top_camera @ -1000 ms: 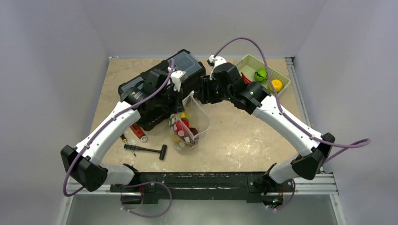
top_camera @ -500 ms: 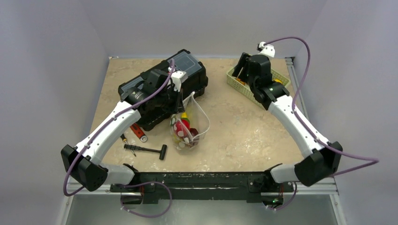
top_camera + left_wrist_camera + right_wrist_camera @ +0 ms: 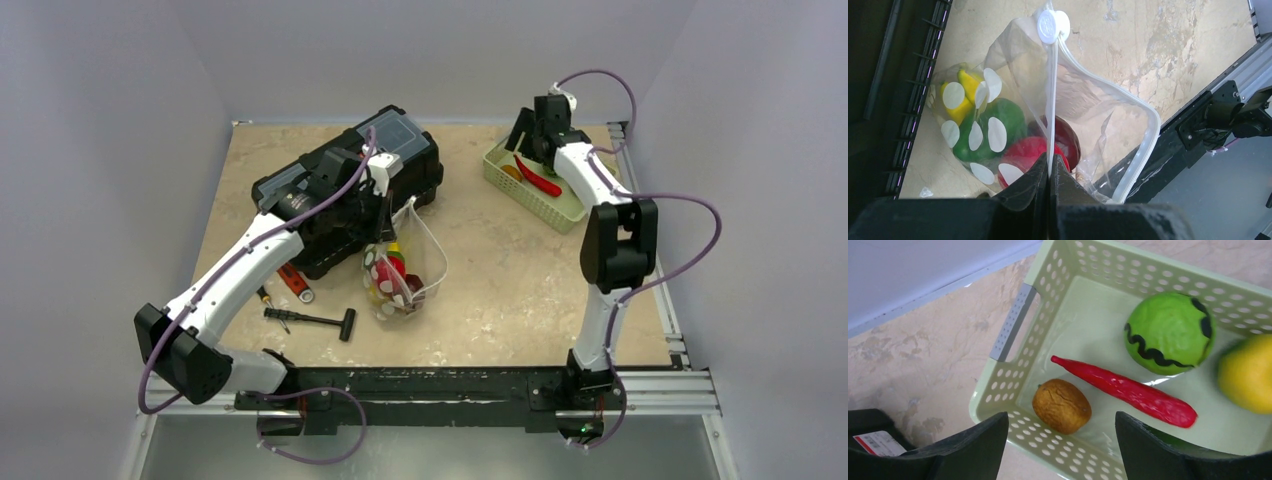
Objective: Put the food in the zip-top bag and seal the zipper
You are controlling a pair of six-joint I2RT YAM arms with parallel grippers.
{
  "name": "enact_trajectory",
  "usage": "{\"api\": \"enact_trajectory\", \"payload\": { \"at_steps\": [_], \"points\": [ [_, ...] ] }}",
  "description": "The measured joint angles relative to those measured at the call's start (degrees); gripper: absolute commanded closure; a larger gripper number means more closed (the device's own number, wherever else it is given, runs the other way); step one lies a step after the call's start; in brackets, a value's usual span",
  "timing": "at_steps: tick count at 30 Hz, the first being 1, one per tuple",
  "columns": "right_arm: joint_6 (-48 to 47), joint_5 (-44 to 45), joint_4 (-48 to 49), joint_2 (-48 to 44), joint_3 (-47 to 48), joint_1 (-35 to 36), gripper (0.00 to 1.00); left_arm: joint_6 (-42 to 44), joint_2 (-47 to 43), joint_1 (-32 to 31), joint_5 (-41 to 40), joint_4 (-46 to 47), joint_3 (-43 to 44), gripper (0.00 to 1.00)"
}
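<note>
The clear dotted zip-top bag (image 3: 400,272) stands beside the black toolbox, its mouth held up. My left gripper (image 3: 1049,162) is shut on the whitish zipper (image 3: 1052,100) strip of one mouth edge; the other edge loops out wide (image 3: 1143,135). Inside the bag lie yellow (image 3: 960,95), green (image 3: 1008,117) and red (image 3: 1020,152) food. My right gripper (image 3: 1062,416) hangs open over the pale green basket (image 3: 1088,262), holding nothing. Under it are a brown fruit (image 3: 1062,405), a red chili (image 3: 1128,390), a green ball (image 3: 1170,332) and a yellow fruit (image 3: 1248,372).
A black toolbox (image 3: 350,185) lies behind the bag under my left arm. A black-handled hammer (image 3: 310,320), a screwdriver (image 3: 272,300) and a red tool (image 3: 297,283) lie to the bag's left. The basket (image 3: 545,207) sits at the back right, close to the wall.
My right arm has swung from the bag's mouth to the back right, over the basket, and its jaws have spread wider. The left gripper still pinches the bag.
</note>
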Motion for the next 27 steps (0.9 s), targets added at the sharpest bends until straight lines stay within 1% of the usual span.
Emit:
{"api": "enact_trajectory", "payload": {
  "at_steps": [3, 5, 10, 18, 23, 27],
  "points": [
    [-0.5, -6.0, -2.9, 4.9, 5.5, -1.9, 0.23, 0.0, 0.1, 0.0, 0.3, 0.0, 0.0, 1.00],
    [-0.8, -9.7, -4.3, 7.2, 7.4, -2.7, 0.22, 0.0, 0.1, 0.0, 0.6, 0.0, 0.0, 1.00],
    [-1.0, -15.0, -7.0, 9.7, 7.6, -3.7, 0.17, 0.0, 0.5, 0.0, 1.4, 0.0, 0.0, 1.00],
    [-1.0, -18.3, -7.1, 13.2, 7.8, -3.5, 0.16, 0.0, 0.8, 0.0, 1.6, 0.0, 0.0, 1.00],
    [-0.7, -19.3, -6.5, 17.8, 9.4, -3.6, 0.17, 0.0, 0.9, 0.0, 1.6, 0.0, 0.0, 1.00],
    [-0.6, -19.4, -5.7, 18.3, 10.5, -3.6, 0.19, 0.0, 1.0, 0.0, 1.6, 0.0, 0.0, 1.00]
  ]
}}
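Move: The brown fruit in the basket is what I go for: it lies about 3 cm ahead of my right hand, 2 cm to its left and some 14 cm below. The chili lies about 5 cm to this hand's right and 2 cm ahead, the watermelon 9 cm right and 6 cm ahead, both similarly far below. From my left hand, the brown fruit is roughly 28 cm ahead, 30 cm right and 21 cm lower. I sink my open right hand some 11 cm into the left end of the basket, easing a little to the left as it goes down, until the fingers come close on either side of the brown fruit. On the way I tip the fingers about 15 degrees steeper and turn the wrist some 10 degrees counter-clockwise; the fingers stay wide open. ##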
